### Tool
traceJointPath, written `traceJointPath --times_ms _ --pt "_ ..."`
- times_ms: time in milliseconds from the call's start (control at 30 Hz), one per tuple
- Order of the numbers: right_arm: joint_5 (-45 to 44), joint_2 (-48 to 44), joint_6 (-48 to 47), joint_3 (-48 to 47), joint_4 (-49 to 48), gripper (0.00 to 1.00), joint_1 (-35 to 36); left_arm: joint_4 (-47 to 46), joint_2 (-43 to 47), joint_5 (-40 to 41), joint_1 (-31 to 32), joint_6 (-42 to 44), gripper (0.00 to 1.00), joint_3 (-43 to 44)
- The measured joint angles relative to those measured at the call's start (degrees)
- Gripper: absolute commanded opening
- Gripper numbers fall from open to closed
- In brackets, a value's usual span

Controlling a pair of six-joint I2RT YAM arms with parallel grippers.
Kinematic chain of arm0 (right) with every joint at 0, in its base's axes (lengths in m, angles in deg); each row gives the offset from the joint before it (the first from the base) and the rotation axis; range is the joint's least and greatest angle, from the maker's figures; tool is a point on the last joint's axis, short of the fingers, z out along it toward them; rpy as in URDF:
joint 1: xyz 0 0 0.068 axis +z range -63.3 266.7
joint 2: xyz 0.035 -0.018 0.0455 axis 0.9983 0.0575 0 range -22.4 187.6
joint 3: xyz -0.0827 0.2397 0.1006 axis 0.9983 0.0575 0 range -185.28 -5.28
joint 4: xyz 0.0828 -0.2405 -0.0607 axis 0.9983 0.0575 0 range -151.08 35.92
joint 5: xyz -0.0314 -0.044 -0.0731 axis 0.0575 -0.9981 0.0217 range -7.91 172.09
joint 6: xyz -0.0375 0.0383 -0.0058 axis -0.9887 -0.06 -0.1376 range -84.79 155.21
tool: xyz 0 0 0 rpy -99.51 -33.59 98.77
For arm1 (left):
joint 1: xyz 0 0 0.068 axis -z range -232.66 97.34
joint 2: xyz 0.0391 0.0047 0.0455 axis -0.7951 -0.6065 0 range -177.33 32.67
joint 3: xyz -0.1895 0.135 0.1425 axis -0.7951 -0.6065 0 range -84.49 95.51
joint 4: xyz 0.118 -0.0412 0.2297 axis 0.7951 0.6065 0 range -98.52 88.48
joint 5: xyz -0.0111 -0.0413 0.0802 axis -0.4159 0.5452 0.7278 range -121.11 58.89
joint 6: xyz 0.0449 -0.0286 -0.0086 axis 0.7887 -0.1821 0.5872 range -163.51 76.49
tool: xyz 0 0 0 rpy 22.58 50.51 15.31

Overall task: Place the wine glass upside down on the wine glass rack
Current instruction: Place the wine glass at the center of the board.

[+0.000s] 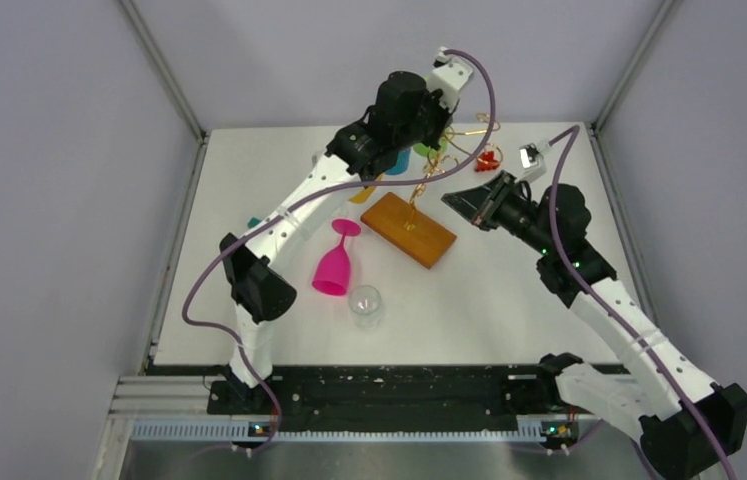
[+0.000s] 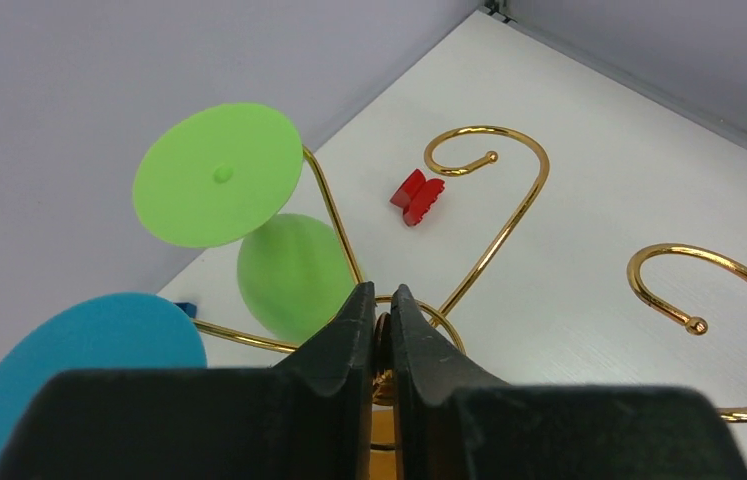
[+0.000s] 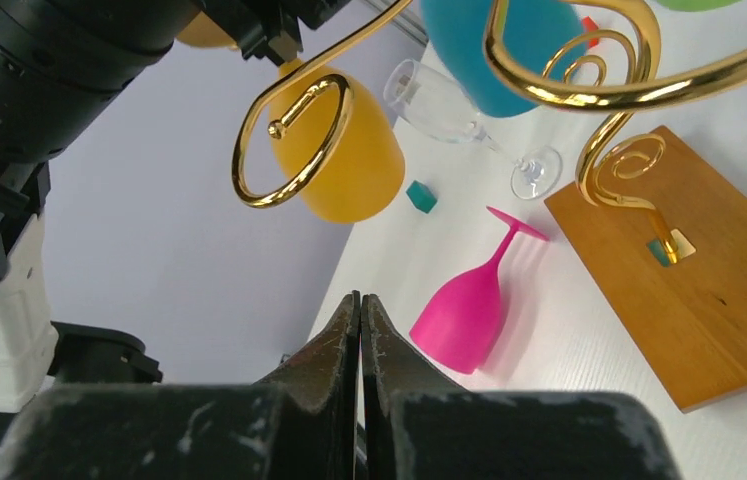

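The wine glass rack (image 1: 411,215) is gold wire on an orange-brown wooden base (image 3: 689,290) in mid-table. Green (image 2: 294,270), blue (image 3: 504,50) and yellow (image 3: 344,150) glasses hang upside down from its curled arms. A pink wine glass (image 1: 334,262) lies on its side left of the base. A clear wine glass (image 1: 366,305) stands just in front of it. My left gripper (image 2: 382,310) reaches over the rack's top and is shut on its gold centre piece. My right gripper (image 3: 360,305) hovers to the right of the rack, shut with nothing in it.
A small red piece (image 2: 417,195) lies on the table behind the rack. A teal cube (image 3: 421,196) sits near the left wall. Two of the rack's spiral arms (image 2: 494,160) carry no glass. Grey walls close in the table on three sides.
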Motion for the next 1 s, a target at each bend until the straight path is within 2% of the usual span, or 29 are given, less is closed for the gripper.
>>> traceJointPath --times_ms 333,533,633,833,1000 --pt "-3.0 -0.4 -2.7 0.3 0.8 0.01 1.2 -6.2 5.1 1.7 -0.5 0.3 0.00 -9.4" --pt "-7.8 -5.2 -4.6 1.0 2.1 0.17 1.4 -7.6 8.0 2.8 -0.5 0.2 0.00 -13.8" --pt "-10.6 -7.2 -5.6 1.0 2.3 0.34 1.4 -8.6 9.8 3.2 -0.5 0.1 0.00 -16.4" --pt "-14.2 -6.4 -4.9 1.0 3.1 0.58 1.4 -9.7 14.1 3.2 -0.4 0.1 0.00 -21.9" --pt "-15.6 -4.3 -2.8 1.0 3.1 0.67 1.3 -11.3 15.9 3.8 -0.2 -0.1 0.00 -24.7"
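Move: The left hand already pinches the rack at its top hub; the rack's wooden board lies about 35 cm below that hand, some 4 cm back and 6 to its left. The blue glass hangs about 10 cm left and 3 ahead of the left hand, the green one some 9 ahead, 1 left. From the empty, shut right hand the hub is roughly 15 cm ahead, 2 left and 4 up; the pink glass lies 25 left, 3 ahead and 29 below. Keeping its pinch on the rack's hub, the left hand draws the rack's top about 4.5 cm left and then also some 2.5 cm back, nearly level. The right fingers touch nothing; they open from shut to about two thirds while that hand shifts some 3.5 cm right, bobs up and down again, ends slightly forward, and turns about 15 degrees clockwise beside the rack's curled arms. ##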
